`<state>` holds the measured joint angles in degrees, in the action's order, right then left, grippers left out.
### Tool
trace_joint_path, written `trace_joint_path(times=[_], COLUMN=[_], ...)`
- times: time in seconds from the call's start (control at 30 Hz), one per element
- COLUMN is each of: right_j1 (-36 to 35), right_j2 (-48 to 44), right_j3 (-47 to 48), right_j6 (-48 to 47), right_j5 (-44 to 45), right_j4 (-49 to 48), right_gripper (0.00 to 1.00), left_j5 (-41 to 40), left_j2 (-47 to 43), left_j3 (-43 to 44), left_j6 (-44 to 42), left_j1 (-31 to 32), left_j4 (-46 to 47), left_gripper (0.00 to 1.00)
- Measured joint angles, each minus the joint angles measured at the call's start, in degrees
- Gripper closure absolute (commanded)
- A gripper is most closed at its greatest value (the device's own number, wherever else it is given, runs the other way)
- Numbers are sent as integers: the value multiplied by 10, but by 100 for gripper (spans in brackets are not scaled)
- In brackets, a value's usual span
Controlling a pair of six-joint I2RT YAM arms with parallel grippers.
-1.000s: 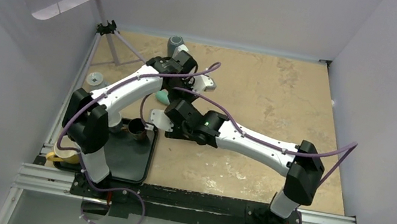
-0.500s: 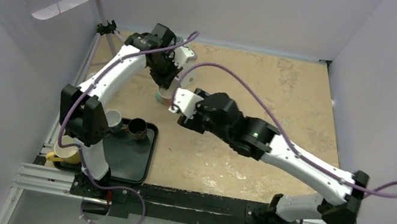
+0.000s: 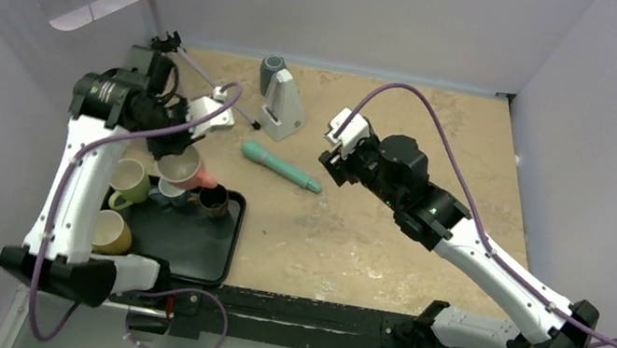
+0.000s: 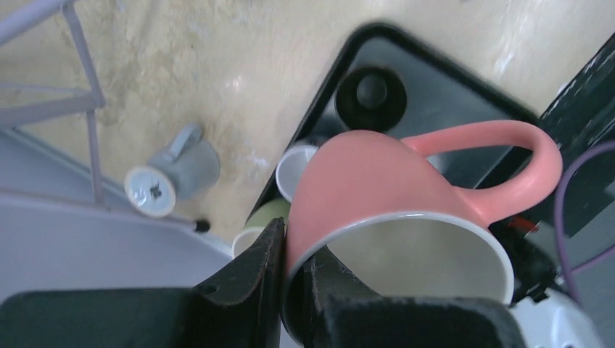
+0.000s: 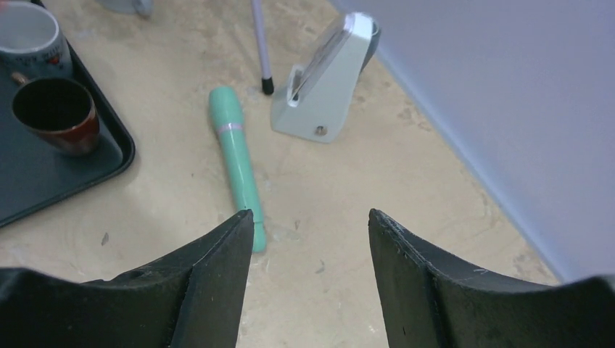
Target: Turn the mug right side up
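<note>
The mug (image 3: 185, 170) is pink with a cream inside. It hangs tilted over the back edge of the black tray (image 3: 195, 250), mouth up towards the camera and handle to the right. My left gripper (image 3: 169, 149) is shut on its rim. In the left wrist view the mug (image 4: 370, 181) fills the middle, and the left gripper (image 4: 291, 233) pinches its wall, one finger inside and one outside. My right gripper (image 3: 336, 153) is open over bare table at the right, with nothing in it; the right wrist view shows the same gripper (image 5: 312, 217) holding nothing.
On the tray stand a green mug (image 3: 128, 182), a yellow mug (image 3: 108, 231), a white mug (image 3: 168, 194) and a brown cup (image 3: 213, 201). A teal cylinder (image 3: 280, 166) lies mid-table. A grey stand (image 3: 280, 101) sits at the back. A grey mug (image 4: 174, 170) lies behind the tray.
My left arm has swung from the back of the table to the left, carrying the pink mug over the tray. My right arm has pulled back to the right and its jaws have opened wider.
</note>
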<state>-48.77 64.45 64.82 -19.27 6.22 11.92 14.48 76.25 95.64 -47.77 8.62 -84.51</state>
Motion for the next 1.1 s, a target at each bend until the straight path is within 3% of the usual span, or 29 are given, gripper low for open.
trace_joint_path(times=[0.17,0.33,0.77,1.1], right_j1=[2,2,4,4], right_j2=[35,35,22,28], right_j3=[-16,-20,-47,-47], right_j6=[-1,-1,2,-1], right_j5=[-19,-32,-41,-43], right_j4=[-7,-21,-38,-38], right_gripper=[38,38,38,39], left_j5=[-39,-55,-65,-64], left_j2=[-118,-108,-137,-138], left_j3=[-142,-250,-455,-520], left_j6=[-132,-184,-269,-296], left_j1=[-58,-106,-128,-131], left_j4=[-36,-62,76,175], left_gripper=[100,100,100,100])
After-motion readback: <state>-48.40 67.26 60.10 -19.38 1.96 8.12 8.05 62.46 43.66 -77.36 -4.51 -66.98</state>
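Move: The left hand already holds the pink mug by its rim. Its goal, the clear tray floor, lies about 12 cm back, 5 left and 25 below the hand. The grey-blue mug stands 3 cm back and 4 left of the hand, the brown mug 3 back and 4 right, the green mug 2 back and 12 left, the yellow mug 13 back and 14 left, all some 22 below. From the right hand that spot is some 15 cm back, 35 left, 31 below. The pink mug, still pinched at its rim, is carried down about 20 cm towards the clear tray floor: the left hand first swings quickly back and left while starting to sink, then goes nearly straight down, fingers tipping some 25 degrees to point almost plumb. The empty right hand sinks about 4 cm and stays open. ##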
